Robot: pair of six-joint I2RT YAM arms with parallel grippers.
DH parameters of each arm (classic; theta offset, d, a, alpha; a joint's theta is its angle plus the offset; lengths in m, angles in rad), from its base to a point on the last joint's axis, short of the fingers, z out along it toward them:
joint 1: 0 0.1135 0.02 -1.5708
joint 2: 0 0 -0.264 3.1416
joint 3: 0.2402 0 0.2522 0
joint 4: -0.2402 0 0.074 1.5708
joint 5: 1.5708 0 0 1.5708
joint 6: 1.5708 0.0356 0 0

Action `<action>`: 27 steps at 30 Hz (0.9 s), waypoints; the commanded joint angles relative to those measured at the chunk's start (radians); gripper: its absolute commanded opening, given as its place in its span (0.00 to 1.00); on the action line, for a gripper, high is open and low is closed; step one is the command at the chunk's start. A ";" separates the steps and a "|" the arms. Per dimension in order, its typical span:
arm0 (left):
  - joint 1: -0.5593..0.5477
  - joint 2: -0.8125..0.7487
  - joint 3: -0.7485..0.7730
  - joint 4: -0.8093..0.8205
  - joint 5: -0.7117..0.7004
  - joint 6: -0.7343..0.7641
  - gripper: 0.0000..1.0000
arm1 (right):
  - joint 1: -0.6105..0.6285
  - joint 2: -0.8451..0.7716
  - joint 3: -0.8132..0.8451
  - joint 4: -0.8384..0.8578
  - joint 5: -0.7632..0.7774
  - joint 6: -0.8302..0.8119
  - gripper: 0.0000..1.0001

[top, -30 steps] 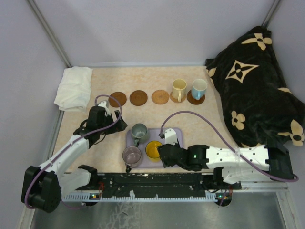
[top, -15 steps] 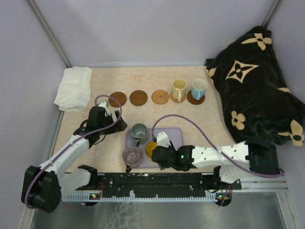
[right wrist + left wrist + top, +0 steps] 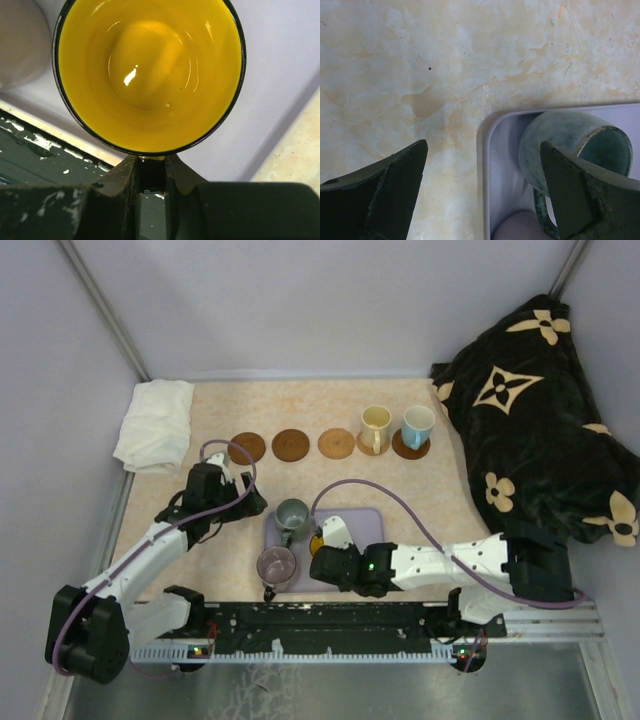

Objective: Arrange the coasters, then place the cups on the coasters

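Three bare brown coasters [image 3: 291, 444] lie in a row at the back. Right of them a cream cup [image 3: 375, 425] and a white-and-blue cup [image 3: 418, 424] each stand on a coaster. On the lavender tray [image 3: 370, 520] are the grey-green cup [image 3: 292, 513], the mauve cup [image 3: 277, 564] and the orange-yellow cup [image 3: 150, 70]. My right gripper [image 3: 151, 162] is over the tray's near edge, its jaws closed narrow on the orange-yellow cup's handle. My left gripper [image 3: 484, 147] hangs open over the tray's left rim, beside the grey-green cup [image 3: 560, 140].
A folded white cloth [image 3: 155, 423] lies at the back left. A black blanket with beige flowers [image 3: 540, 410] fills the right side. The arms' mounting rail [image 3: 340, 630] runs along the near edge, just in front of the tray.
My right arm came down over the tray's near edge and its jaws closed on the orange-yellow cup's handle. The left arm stayed still.
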 commanded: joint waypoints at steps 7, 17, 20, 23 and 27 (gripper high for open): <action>-0.004 0.012 -0.009 0.026 0.006 -0.003 1.00 | 0.002 -0.042 0.116 -0.191 0.255 0.163 0.00; -0.004 0.012 -0.012 0.037 0.008 -0.009 1.00 | -0.256 -0.116 0.128 0.004 0.270 -0.005 0.00; -0.003 0.017 -0.012 0.047 0.007 -0.011 1.00 | -0.347 -0.075 0.183 0.087 0.267 -0.094 0.00; -0.004 0.023 -0.012 0.052 0.001 -0.009 1.00 | -0.406 -0.004 0.263 0.148 0.258 -0.158 0.00; -0.004 0.036 -0.010 0.059 0.006 -0.010 1.00 | -0.469 0.137 0.405 0.185 0.235 -0.199 0.00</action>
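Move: In the right fingers the yellow cup's handle is already pinched, the cup's middle about 5 cm ahead and 3 cm left. The empty light-brown coaster lies roughly 30 cm straight ahead of that hand, some 5 cm lower; the cream cup stands level with it, 8 cm to its right. Still in the tray are the green cup, about 11 cm ahead and 10 cm left, and the grey cup, 2 cm ahead and 13 cm left. From the left hand the coaster is some 13 cm ahead, 19 cm right. Keeping its pinch on the yellow cup's handle, the right hand first eases a few centimetres to the right with barely any rise, then sweeps forward about 16 cm, still gathering height to some 8 cm, out of the tray towards the empty light-brown coaster. On the way the wrist swings roughly 25 degrees clockwise and the fingers tip up about 15. ##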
